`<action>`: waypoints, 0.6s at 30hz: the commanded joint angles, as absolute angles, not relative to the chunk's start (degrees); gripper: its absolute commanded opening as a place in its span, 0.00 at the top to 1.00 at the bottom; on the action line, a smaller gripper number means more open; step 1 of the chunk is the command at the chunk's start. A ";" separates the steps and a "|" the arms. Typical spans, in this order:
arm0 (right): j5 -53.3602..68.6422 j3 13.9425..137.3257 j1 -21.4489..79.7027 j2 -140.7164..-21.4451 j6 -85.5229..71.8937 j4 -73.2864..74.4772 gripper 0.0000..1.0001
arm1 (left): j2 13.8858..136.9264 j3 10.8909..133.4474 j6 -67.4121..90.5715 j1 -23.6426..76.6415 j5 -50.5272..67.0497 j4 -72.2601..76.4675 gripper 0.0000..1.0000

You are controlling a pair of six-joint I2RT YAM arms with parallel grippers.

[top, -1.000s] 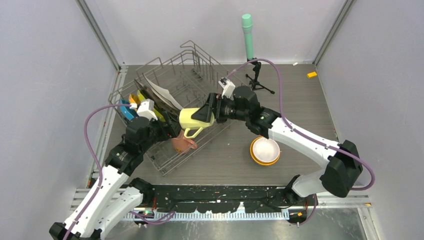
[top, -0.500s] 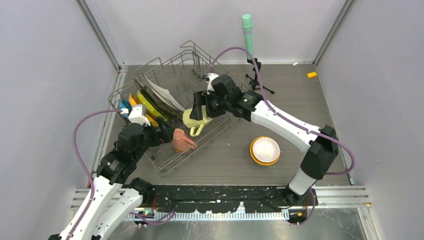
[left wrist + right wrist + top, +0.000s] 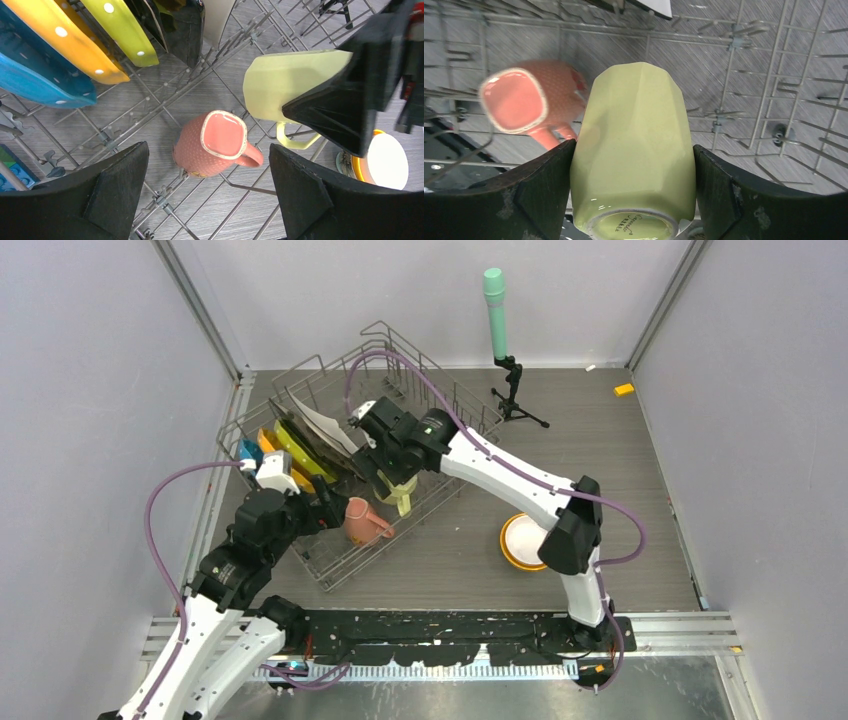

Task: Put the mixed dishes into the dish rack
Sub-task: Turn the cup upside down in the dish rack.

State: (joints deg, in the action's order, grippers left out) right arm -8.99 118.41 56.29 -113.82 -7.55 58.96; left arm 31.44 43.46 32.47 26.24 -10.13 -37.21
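Observation:
The wire dish rack (image 3: 330,580) holds upright blue (image 3: 250,451), orange (image 3: 267,443) and yellow-green (image 3: 297,448) dotted plates and a white square plate (image 3: 320,420). A pink mug (image 3: 362,522) stands on the rack floor (image 3: 243,187). My right gripper (image 3: 388,472) is shut on the pale-yellow mug (image 3: 634,135), holding it base-up just above the rack wires (image 3: 729,65), close beside the pink mug (image 3: 521,102). My left gripper (image 3: 210,195) is open and empty, hovering over the pink mug (image 3: 217,145). An orange bowl with a white bowl inside (image 3: 528,540) sits on the table.
A green-topped cylinder on a black tripod (image 3: 496,310) stands behind the rack at the back. A small orange block (image 3: 624,390) lies at the far right. The right arm stretches across the rack's right half. The left gripper sits at the rack's near-left corner.
My right arm has lowered the pale-yellow mug over the rack, next to the pink mug. My left gripper drew back slightly from the pink mug, then stayed still.

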 commanded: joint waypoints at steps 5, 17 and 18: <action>-14.82 124.90 56.07 -118.20 -1.35 63.26 1.00 | 29.97 44.30 31.80 26.28 -11.10 -37.44 0.07; -13.23 121.78 56.07 -122.06 -1.69 60.79 0.56 | 29.31 44.03 32.10 26.28 -10.68 -37.78 0.07; -13.11 121.40 56.07 -121.81 -1.73 60.50 0.50 | 29.21 44.03 32.09 26.28 -10.68 -37.86 0.07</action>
State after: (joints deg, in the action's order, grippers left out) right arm -11.68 121.14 56.36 -124.53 -2.85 62.78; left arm 30.24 43.46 32.49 26.24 -10.33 -38.06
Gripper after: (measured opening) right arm 0.837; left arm 0.927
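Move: The cup, already mostly mouth-down in my right hand, goes to the free rack spot almost straight beneath it, about 9 cm lower and 1 cm farther out. The pink cup sits some 7 cm back and 6 cm to the left of that hand, 8 cm below; the white plate stands about 12 cm ahead and 13 cm left, roughly 6 cm lower. From my left hand the spot is some 12 cm right, 5 cm ahead and 10 cm down. I lower the yellow cup with my right hand, about 7 cm nearly straight down into the free rack spot beside the pink cup, slowing at the end. On the way I tip the wrist some 15 degrees so the fingers point more steeply down, and I keep my grip on the cup's sides. ##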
